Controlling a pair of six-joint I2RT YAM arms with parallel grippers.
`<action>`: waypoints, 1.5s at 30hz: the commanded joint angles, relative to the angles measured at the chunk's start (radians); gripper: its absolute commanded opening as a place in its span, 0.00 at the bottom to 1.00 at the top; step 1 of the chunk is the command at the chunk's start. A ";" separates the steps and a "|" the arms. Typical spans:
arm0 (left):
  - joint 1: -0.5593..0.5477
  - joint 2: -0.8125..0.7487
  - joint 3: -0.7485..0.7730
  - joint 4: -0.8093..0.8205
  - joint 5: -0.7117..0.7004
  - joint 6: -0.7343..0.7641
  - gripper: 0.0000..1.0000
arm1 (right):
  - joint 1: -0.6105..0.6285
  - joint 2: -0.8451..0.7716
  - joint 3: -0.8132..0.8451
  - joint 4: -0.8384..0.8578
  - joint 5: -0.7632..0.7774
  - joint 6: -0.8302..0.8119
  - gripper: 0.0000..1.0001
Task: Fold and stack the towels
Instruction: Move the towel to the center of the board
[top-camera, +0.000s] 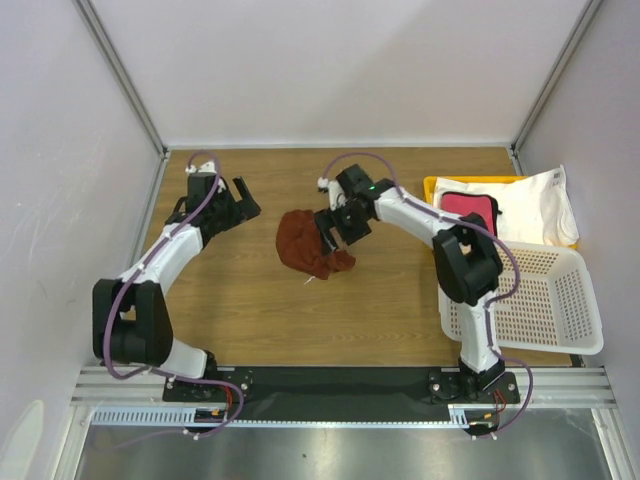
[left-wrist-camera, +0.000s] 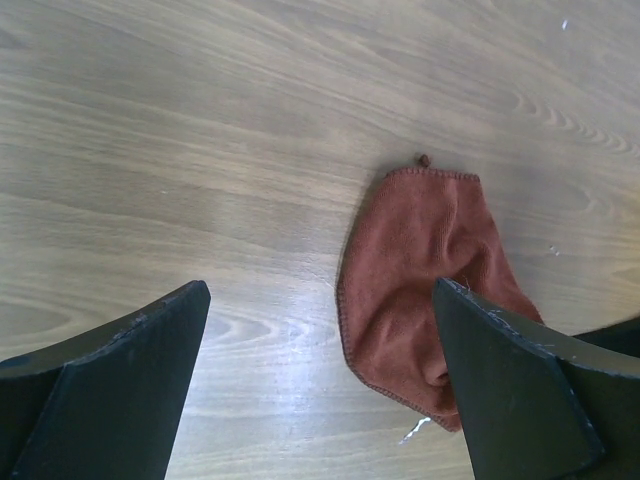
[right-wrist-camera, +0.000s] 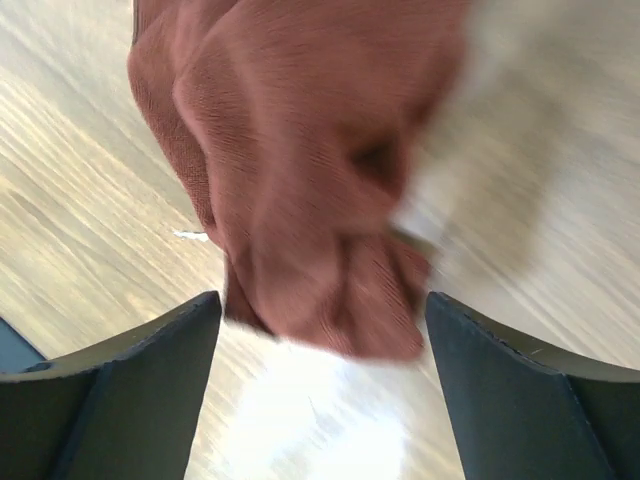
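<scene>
A crumpled reddish-brown towel (top-camera: 308, 245) lies on the wooden table near the middle. My right gripper (top-camera: 337, 230) hovers just over its right side, jaws wide open; in the right wrist view the brown towel (right-wrist-camera: 300, 150) shows blurred just past the gripper (right-wrist-camera: 323, 300), not pinched. My left gripper (top-camera: 243, 203) stands open to the left of the towel, apart from it; its own view shows the towel (left-wrist-camera: 420, 270) ahead and to the right of the gripper (left-wrist-camera: 320, 290). A magenta-pink towel (top-camera: 468, 208) and a large white towel (top-camera: 535, 205) rest at the right.
A yellow tray (top-camera: 432, 185) holds the pink towel at the right edge, with the white towel draped over its far side. A white perforated basket (top-camera: 545, 300) stands in front of it by the right arm. Grey walls enclose the table.
</scene>
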 joint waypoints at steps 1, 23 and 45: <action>-0.042 0.071 0.058 0.039 0.020 0.031 1.00 | -0.090 -0.154 0.006 0.028 0.012 0.084 0.91; -0.218 0.372 0.192 -0.089 -0.136 -0.255 0.71 | -0.335 -0.240 -0.021 0.023 0.192 0.321 0.89; -0.266 0.416 0.156 -0.060 -0.311 -0.238 0.07 | -0.322 -0.268 -0.017 0.046 0.126 0.272 0.86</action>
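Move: The towel, brown and crumpled, has its middle about 17 cm to the left hand's right, 2 cm back and 13 cm below; its near left edge is only some 8 cm to the right. From the right hand, that towel lies about 7 cm left, level fore-and-aft and 5 cm below. A white thread is some 10 cm back of its middle. The folded pink towel lies about 36 cm right and 10 cm ahead of the right hand, slightly lower. The left fingers pinch the brown towel's left edge: the hand sinks about 12 cm and moves some 8 cm right, swinging forward then back, tipping down about 20 degrees and closing almost shut on the cloth. The already open right hand leaves the towel, going right about 16 cm with a rise and forward reach of some 9 cm each, turning clockwise. ##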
